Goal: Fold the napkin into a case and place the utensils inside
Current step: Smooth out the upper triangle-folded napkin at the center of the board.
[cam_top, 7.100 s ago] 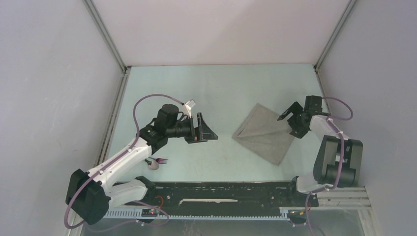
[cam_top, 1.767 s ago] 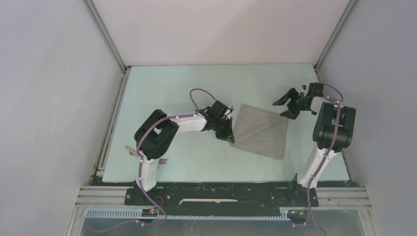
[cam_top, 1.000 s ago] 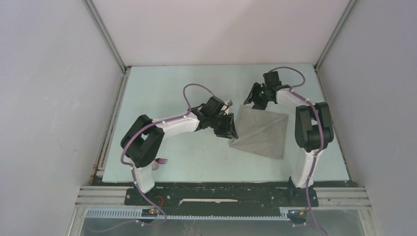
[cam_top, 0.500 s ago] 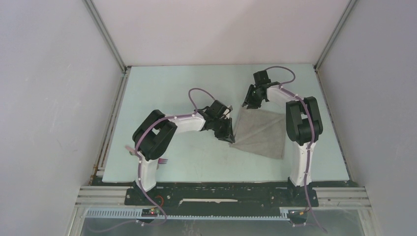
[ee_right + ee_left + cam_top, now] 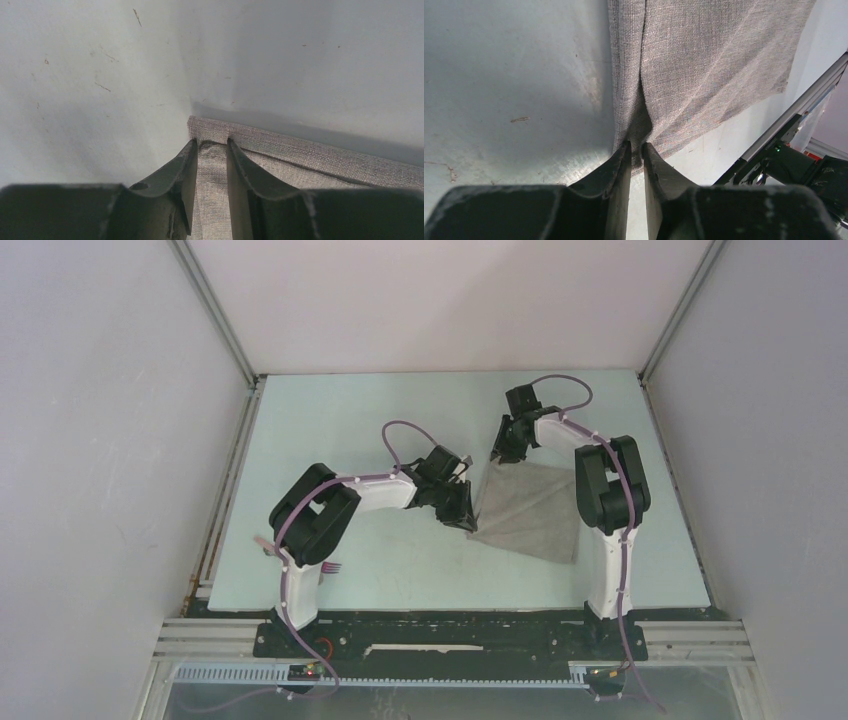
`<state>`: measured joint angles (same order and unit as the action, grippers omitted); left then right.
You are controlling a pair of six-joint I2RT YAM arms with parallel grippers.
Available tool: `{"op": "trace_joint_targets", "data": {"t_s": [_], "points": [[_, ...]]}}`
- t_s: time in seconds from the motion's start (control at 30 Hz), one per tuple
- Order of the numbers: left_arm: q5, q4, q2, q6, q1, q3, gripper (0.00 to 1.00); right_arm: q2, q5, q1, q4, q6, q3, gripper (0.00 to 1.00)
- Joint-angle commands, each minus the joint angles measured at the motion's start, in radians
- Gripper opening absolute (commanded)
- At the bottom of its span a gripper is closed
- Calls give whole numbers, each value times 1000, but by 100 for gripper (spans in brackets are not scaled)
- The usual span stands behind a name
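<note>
The light-grey napkin (image 5: 535, 510) lies flat on the pale table, right of centre. My left gripper (image 5: 468, 522) is low at its near-left corner. In the left wrist view, the left gripper (image 5: 636, 148) is shut on a raised pinch of the napkin (image 5: 714, 60). My right gripper (image 5: 497, 457) is at the far-left corner. In the right wrist view, the right gripper (image 5: 210, 145) is closing on a ridge of the napkin (image 5: 310, 160) just inside its hem. Of the utensils, only the fork's purple tines (image 5: 331, 566) show beside the left arm's base.
Grey walls with metal corner posts (image 5: 215, 315) enclose the table on three sides. A black rail (image 5: 430, 635) runs along the near edge between the arm bases. The right arm's upright links (image 5: 607, 502) stand over the napkin's right edge.
The right gripper slid left and farther back to the napkin's far-left corner and its jaws narrowed onto the cloth. The left gripper moved down to the near-left corner and narrowed onto the cloth.
</note>
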<state>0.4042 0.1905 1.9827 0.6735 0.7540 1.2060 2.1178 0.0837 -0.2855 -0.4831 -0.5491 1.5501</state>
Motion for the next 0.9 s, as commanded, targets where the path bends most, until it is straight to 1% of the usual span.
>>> {"op": "trace_joint_targets", "data": {"t_s": [0.0, 0.07, 0.1, 0.17, 0.33, 0.63, 0.87], "points": [[-9, -11, -13, -3, -4, -14, 23, 16, -39, -17, -8, -14, 33, 32], [-9, -11, -16, -2, -4, -14, 23, 10, -43, -16, -5, -13, 35, 25], [-9, -11, -16, -1, -3, -16, 23, 7, -44, -16, -2, -15, 36, 24], [-2, -14, -22, 3, -4, -18, 26, -8, -34, -11, 3, -19, 37, 23], [12, -19, -69, 3, -3, -36, 37, -37, -12, 10, 26, -26, 33, 21], [-18, 0, -157, -9, -5, -61, 52, -45, 79, 57, 58, -53, 26, 0], [-28, 1, -141, -19, -17, -42, 57, -41, 122, 62, 92, -69, 31, 0]]}}
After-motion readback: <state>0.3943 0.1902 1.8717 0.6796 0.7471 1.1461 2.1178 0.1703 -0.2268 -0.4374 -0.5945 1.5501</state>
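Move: The napkin's near-left corner lies under the left fingers, only about 1 cm back and 1 cm down. The near-right corner is some 21 cm right and 9 cm back of that hand. Its far-left corner is about 2 cm ahead and 1 cm left of the right hand, 1 cm below; the far-right corner lies about 18 cm right and 5 cm back of the right hand. The napkin's near-left corner comes free as the left fingers open from a narrow gap to about half and lift roughly 2.5 cm, drifting 1 cm left. At the far-left corner the right fingers first close part way in place on the cloth, then shut fully while easing forward towards the far edge and a little right, about 2 cm in all, rising slightly. ##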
